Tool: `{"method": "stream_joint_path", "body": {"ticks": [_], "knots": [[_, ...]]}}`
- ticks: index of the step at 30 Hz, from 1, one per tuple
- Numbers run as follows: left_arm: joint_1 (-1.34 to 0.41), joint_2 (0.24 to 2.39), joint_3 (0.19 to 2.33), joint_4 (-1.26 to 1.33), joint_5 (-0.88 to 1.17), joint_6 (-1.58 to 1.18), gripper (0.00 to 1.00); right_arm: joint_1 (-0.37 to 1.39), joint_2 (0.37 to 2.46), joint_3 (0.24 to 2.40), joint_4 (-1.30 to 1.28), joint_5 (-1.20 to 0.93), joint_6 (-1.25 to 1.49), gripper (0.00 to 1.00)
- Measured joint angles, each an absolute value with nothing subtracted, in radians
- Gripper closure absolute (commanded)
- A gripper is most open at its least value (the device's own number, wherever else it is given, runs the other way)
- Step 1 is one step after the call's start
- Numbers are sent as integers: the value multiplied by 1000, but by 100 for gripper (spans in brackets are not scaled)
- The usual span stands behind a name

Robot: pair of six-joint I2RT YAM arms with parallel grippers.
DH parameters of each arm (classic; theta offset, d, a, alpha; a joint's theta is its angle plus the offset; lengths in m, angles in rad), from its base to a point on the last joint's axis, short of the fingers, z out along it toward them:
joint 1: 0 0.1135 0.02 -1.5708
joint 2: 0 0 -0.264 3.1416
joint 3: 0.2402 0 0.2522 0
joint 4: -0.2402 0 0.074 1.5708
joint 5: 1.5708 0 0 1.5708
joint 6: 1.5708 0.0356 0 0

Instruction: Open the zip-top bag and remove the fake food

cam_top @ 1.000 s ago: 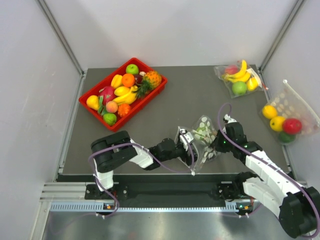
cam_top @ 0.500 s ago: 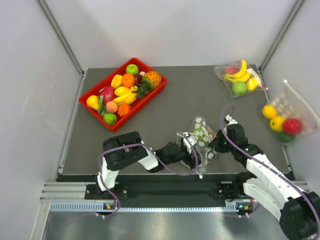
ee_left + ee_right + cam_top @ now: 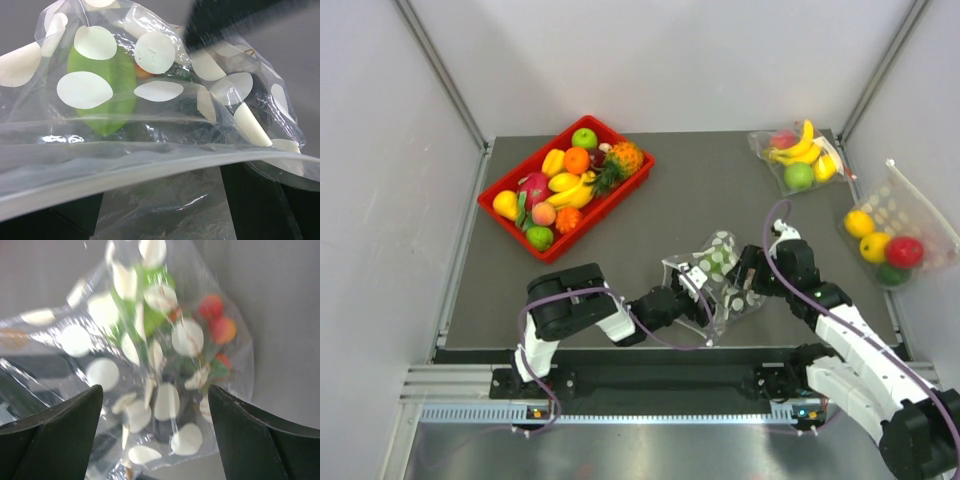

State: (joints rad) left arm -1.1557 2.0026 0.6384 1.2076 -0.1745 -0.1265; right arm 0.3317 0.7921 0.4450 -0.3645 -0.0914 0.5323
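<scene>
The zip-top bag (image 3: 720,275), clear with pale round dots, lies crumpled near the mat's front edge between my two grippers. Inside it shows the fake food: a green fruit (image 3: 102,95) and an orange-pink one (image 3: 221,329). My left gripper (image 3: 692,292) is at the bag's left side. In the left wrist view its jaws (image 3: 160,200) stand wide with the zip strip (image 3: 150,167) and loose film across them. My right gripper (image 3: 752,276) is at the bag's right side. Its fingers (image 3: 155,395) stand wide apart and the dotted plastic hangs just beyond them.
A red tray (image 3: 530,160) full of fruit sits at the back left. A clear bag with bananas and a green apple (image 3: 798,155) lies at the back right. A bigger dotted bag of yellow and red fruit (image 3: 890,235) rests at the right edge.
My right gripper has opened and let go of the bag. The bag has slumped lower and spread toward the left. My left gripper has shifted slightly.
</scene>
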Motion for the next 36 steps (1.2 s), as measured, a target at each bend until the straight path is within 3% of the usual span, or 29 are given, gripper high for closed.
{"method": "stream_joint_path", "body": {"ticks": [13, 15, 16, 19, 25, 28, 36], "knots": [[-1156, 2006, 625, 1213, -171, -98, 7, 329, 1117, 571, -188, -52, 453, 14], [-1155, 2006, 624, 1214, -168, -90, 7, 329, 1156, 570, -164, -54, 445, 21], [-1155, 2006, 624, 1214, -166, -86, 7, 329, 1174, 569, -148, -56, 440, 35], [-1151, 2006, 624, 1214, -159, -75, 6, 327, 1209, 565, -109, -58, 426, 56], [-1121, 1999, 624, 1212, -146, -52, 6, 326, 1241, 562, -88, -57, 401, 89], [-1095, 1980, 624, 1212, -142, -41, 6, 326, 1241, 555, -83, -57, 392, 94], [-1044, 1957, 643, 1196, -87, -23, 8, 326, 1242, 550, -78, -72, 378, 96]]}}
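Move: Ahead of the open right hand, about 6 cm out, 1 cm to the left and 4 cm lower, lies the loose bag film its fingers will shut on. The green fruit inside the bag is some 9 cm ahead, 4 cm left and 6 cm below that hand; the red berries are about 9 cm straight ahead, 6 cm below. From the left hand, open at the bag mouth, the green fruit lies roughly 9 cm ahead, 4 cm right and 2 cm down. Reaching forward about 6 cm over the bag, the right hand first rises a little, then sinks some 5 cm and closes from wide open, pinching the film just short of the green fruit and the berries. The left hand, fingers still spread inside the mouth, nearly stays put, then shifts about 4 cm forward and slightly up and left. ##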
